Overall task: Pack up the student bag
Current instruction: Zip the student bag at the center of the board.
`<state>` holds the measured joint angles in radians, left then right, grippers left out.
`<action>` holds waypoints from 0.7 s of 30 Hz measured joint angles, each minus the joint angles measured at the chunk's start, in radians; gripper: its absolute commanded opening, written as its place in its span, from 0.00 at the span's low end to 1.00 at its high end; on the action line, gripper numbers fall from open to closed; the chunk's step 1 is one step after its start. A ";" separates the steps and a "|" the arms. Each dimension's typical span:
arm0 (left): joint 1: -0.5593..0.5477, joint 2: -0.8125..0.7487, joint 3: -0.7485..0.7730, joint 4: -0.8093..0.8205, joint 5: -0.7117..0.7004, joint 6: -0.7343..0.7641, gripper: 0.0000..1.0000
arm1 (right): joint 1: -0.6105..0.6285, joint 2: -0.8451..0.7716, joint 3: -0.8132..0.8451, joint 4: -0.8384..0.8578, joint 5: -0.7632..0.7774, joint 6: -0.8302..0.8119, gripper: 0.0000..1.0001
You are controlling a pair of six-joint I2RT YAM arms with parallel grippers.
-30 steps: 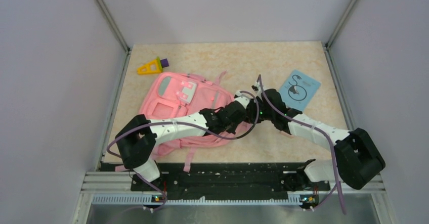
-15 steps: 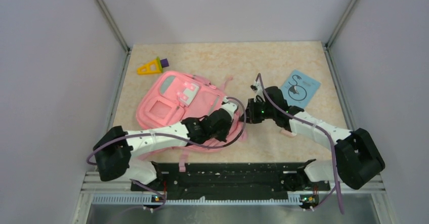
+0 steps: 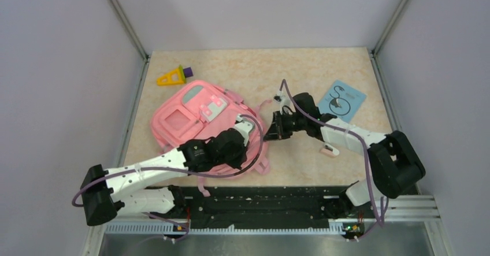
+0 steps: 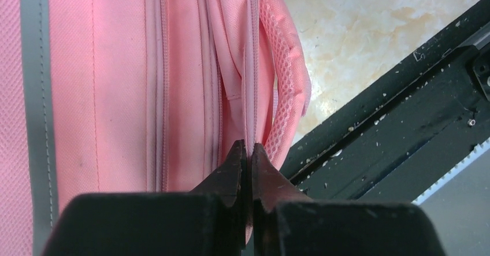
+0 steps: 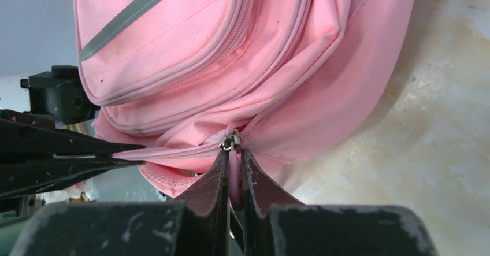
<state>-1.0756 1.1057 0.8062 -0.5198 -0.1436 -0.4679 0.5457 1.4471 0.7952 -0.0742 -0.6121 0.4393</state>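
Note:
The student bag (image 3: 193,114), pink with a grey stripe and white patches, lies left of the table's middle. Its side fills the left half of the left wrist view (image 4: 115,77). My left gripper (image 4: 247,149) is shut on a pink fabric seam at the bag's edge, by the mesh strap (image 4: 286,88). From above it (image 3: 253,136) sits at the bag's right end. My right gripper (image 5: 234,154) is shut on the pink zipper pull (image 5: 232,178), just below the metal slider (image 5: 230,142). In the top view it (image 3: 269,132) meets the bag from the right.
A yellow triangle with a purple piece (image 3: 173,75) lies at the back left. A blue booklet (image 3: 342,101) is at the right, and a small pink item (image 3: 329,150) lies under the right forearm. The black rail (image 3: 260,201) runs along the near edge.
Both grippers have moved left while keeping hold, and the bag has slid and turned clockwise with them. The left arm's elbow swung out to the left.

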 measured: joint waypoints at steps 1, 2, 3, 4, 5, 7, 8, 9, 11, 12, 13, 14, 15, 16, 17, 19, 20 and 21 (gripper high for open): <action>0.001 -0.012 -0.001 -0.013 -0.002 -0.003 0.00 | 0.002 0.017 0.009 0.007 -0.020 0.001 0.00; 0.002 -0.024 -0.003 -0.026 -0.003 -0.005 0.00 | 0.003 0.029 0.016 0.012 -0.031 0.002 0.00; 0.002 -0.033 -0.005 -0.037 -0.004 -0.006 0.00 | 0.003 0.044 0.024 0.018 -0.045 0.002 0.00; 0.002 -0.040 -0.005 -0.051 -0.003 -0.008 0.00 | 0.003 0.056 0.029 0.026 -0.044 0.000 0.00; 0.002 -0.049 -0.006 -0.064 -0.003 -0.010 0.00 | 0.002 0.069 0.034 0.029 -0.048 0.002 0.00; 0.003 -0.056 -0.006 -0.085 -0.003 -0.011 0.20 | 0.003 0.085 0.038 0.035 -0.062 0.005 0.00; 0.003 -0.057 -0.006 -0.091 -0.003 -0.013 0.30 | 0.003 0.086 0.038 0.035 -0.063 0.007 0.00; 0.003 -0.057 -0.006 -0.093 -0.003 -0.013 0.37 | 0.003 0.086 0.038 0.036 -0.061 0.006 0.00; -0.001 -0.067 0.003 -0.154 0.022 -0.014 0.48 | -0.001 0.086 0.037 0.043 0.010 -0.002 0.00; -0.005 -0.075 0.010 -0.186 0.031 -0.015 0.52 | -0.008 0.086 0.034 0.045 0.053 -0.003 0.00; -0.008 -0.076 0.017 -0.201 0.036 -0.010 0.55 | -0.015 0.086 0.031 0.056 0.089 -0.003 0.00; -0.008 -0.075 0.026 -0.209 0.039 -0.003 0.58 | -0.020 0.086 0.030 0.068 0.119 -0.003 0.00; -0.008 -0.072 0.039 -0.207 0.040 0.002 0.60 | -0.021 0.086 0.029 0.078 0.137 -0.002 0.00; -0.008 -0.064 0.060 -0.204 0.040 0.011 0.61 | -0.020 0.086 0.029 0.088 0.156 -0.002 0.00; -0.008 -0.055 0.078 -0.199 0.039 0.020 0.63 | -0.017 0.085 0.027 0.095 0.166 -0.002 0.00; -0.008 -0.020 0.131 -0.174 0.032 0.043 0.65 | -0.008 0.082 0.015 0.108 0.183 -0.001 0.00; -0.008 0.002 0.155 -0.158 0.028 0.054 0.66 | -0.004 0.077 0.008 0.111 0.193 -0.001 0.00; -0.008 0.030 0.183 -0.137 0.023 0.068 0.66 | 0.001 0.072 0.003 0.114 0.200 0.000 0.00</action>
<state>-1.0836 1.1355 0.9890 -0.6571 -0.1204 -0.4004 0.5465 1.5196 0.7982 0.0402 -0.4122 0.4393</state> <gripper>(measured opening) 0.640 0.053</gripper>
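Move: The right hand already pinches the bag's zipper pull, its slider about 1 cm to the left of the fingertips and 1 cm below. The left hand grips the zip tape, with that slider some 6 cm ahead and 6 cm to its right, about level. From the right hand the student bag's middle lies about 5 cm ahead, 19 cm left and 4 cm lower; a bag strap end is some 8 cm back, 2 cm left and 9 cm below. The left hand, still gripping the zip tape, draws about 3 cm left and slightly back, then opens wide and lets go of it, rising about 5 cm while swinging some 4 cm back to the right and a little forward over the bag. The right hand keeps its pinch on the zipper pull, eases about 1 cm left against the left hand's hold, then as that hold ends goes about 4 cm forward, with some 2 cm right and 1 to 2 cm down, turning some 10 degrees clockwise. ##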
